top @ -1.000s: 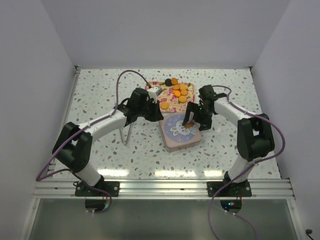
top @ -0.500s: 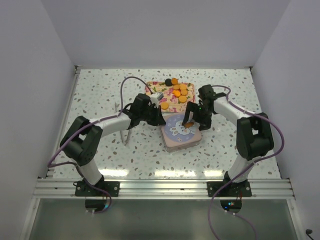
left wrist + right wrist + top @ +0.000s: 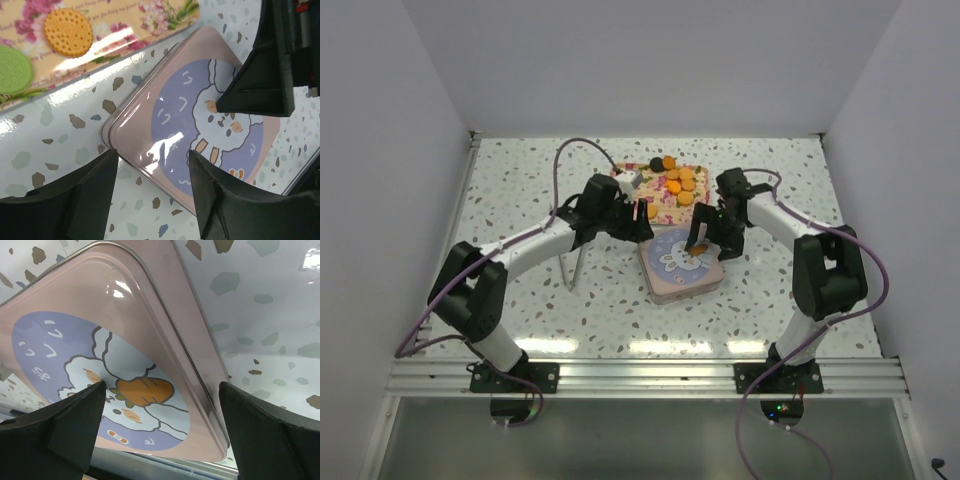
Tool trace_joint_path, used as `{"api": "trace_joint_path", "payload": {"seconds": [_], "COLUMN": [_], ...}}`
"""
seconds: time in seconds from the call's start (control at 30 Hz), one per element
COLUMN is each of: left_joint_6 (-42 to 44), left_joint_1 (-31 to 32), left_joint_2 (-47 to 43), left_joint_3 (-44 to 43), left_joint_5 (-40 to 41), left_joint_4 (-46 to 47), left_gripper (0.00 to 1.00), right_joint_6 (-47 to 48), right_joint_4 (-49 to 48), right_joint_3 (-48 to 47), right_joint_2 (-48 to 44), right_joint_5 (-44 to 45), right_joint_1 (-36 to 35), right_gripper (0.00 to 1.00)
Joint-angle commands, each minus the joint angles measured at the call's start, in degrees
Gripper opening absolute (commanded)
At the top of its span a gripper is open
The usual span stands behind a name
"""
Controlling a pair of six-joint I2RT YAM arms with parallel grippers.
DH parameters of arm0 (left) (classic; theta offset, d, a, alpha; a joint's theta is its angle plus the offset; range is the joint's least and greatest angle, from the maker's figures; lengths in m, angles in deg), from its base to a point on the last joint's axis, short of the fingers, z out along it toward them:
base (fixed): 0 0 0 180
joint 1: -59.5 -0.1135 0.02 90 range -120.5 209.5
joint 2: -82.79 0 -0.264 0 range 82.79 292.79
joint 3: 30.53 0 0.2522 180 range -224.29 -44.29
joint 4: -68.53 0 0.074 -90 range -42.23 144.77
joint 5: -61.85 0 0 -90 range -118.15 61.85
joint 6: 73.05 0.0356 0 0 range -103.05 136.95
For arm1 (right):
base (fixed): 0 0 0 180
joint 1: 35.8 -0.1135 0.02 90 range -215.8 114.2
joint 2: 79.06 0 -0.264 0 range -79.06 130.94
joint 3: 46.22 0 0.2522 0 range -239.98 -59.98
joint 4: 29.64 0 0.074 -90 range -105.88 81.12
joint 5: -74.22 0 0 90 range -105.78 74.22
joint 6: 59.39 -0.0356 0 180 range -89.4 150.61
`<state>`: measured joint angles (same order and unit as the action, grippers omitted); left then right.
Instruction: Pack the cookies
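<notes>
The cookies (image 3: 682, 182), mostly orange with a black one (image 3: 656, 165), lie on the floral tray (image 3: 660, 205) at the back. The left wrist view shows an orange cookie (image 3: 68, 31) and a green one (image 3: 12, 69) on the tray (image 3: 150, 20). The closed pink tin with the rabbit lid (image 3: 682, 262) sits just in front of the tray. My left gripper (image 3: 638, 228) is open and empty over the tin's far-left corner (image 3: 117, 137). My right gripper (image 3: 705, 240) is open and empty, straddling the tin's right edge (image 3: 200, 365).
A thin grey rod (image 3: 572, 268) stands on the speckled table under the left arm. White walls close in the left, right and back. The right gripper's black finger (image 3: 260, 75) shows over the lid in the left wrist view.
The left arm's elbow swung in and back out, and its gripper now hides the orange cookie at the tray's near edge. The right arm and the tin have not moved.
</notes>
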<state>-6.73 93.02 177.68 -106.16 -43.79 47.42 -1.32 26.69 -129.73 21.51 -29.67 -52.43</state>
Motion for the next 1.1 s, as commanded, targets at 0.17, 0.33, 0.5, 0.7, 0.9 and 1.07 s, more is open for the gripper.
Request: {"api": "trace_joint_path", "payload": {"seconds": [0.17, 0.33, 0.5, 0.7, 0.9, 1.07], "left_joint_6": [1.3, 1.7, 3.6, 6.7, 6.5, 9.3], "left_joint_1": [0.1, -0.1, -3.0, -9.9, -11.0, -11.2], "left_joint_2": [-6.8, -9.9, -13.8, -22.8, -34.9, -46.1], "left_joint_3": [-4.6, -4.8, -4.6, 0.2, 12.2, 31.2], "left_joint_5": [4.6, 7.5, 9.5, 18.9, 41.5, 49.8], "left_joint_4": [-4.1, -6.3, -9.8, -11.8, -5.7, 8.6], "left_gripper": [0.74, 0.84, 0.91, 0.92, 0.96, 1.00], "right_joint_6": [2.5, 3.4, 5.3, 6.0, 7.0, 6.0], "right_joint_4": [4.4, 7.2, 11.9, 12.5, 7.2, 1.8], "right_joint_3": [-4.9, -7.9, -13.3, -15.6, -10.2, -4.0], "right_joint_2": [-3.9, -6.8, -11.6, -19.2, -35.0, -48.2], "right_joint_5": [6.9, 9.2, 13.2, 9.0, 4.1, 5.2], "right_joint_1": [-0.1, 0.7, 0.8, 0.7, 0.7, 0.7], "right_gripper": [0.99, 0.99, 0.99, 0.99, 0.99, 0.99]}}
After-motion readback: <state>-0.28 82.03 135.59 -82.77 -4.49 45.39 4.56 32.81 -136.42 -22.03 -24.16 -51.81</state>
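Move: The left hand is just above the front-left corner of the closed cookie box, whose middle lies about 9 cm to its right, 5 cm back and 6 cm below. The flowered tray is some 10 cm ahead, 4 cm right and 9 cm lower; the tongs lie about 18 cm left, 2 cm back. The right hand is at the box's right edge: the box's middle is about 6 cm left, 2 cm back and 3 cm below, the tray 15 cm ahead and 12 cm left. Up first, then swinging some 22 cm left, the left hand leaves the lid's corner for the space over the tongs, its fingers opening fully and its wrist turning about 40 degrees counter-clockwise while tilting up. The right hand edges right and forward off the box's edge, then climbs 25 cm, finally drawing back, fingers still wide and tilting forward-up some 40 degrees. ##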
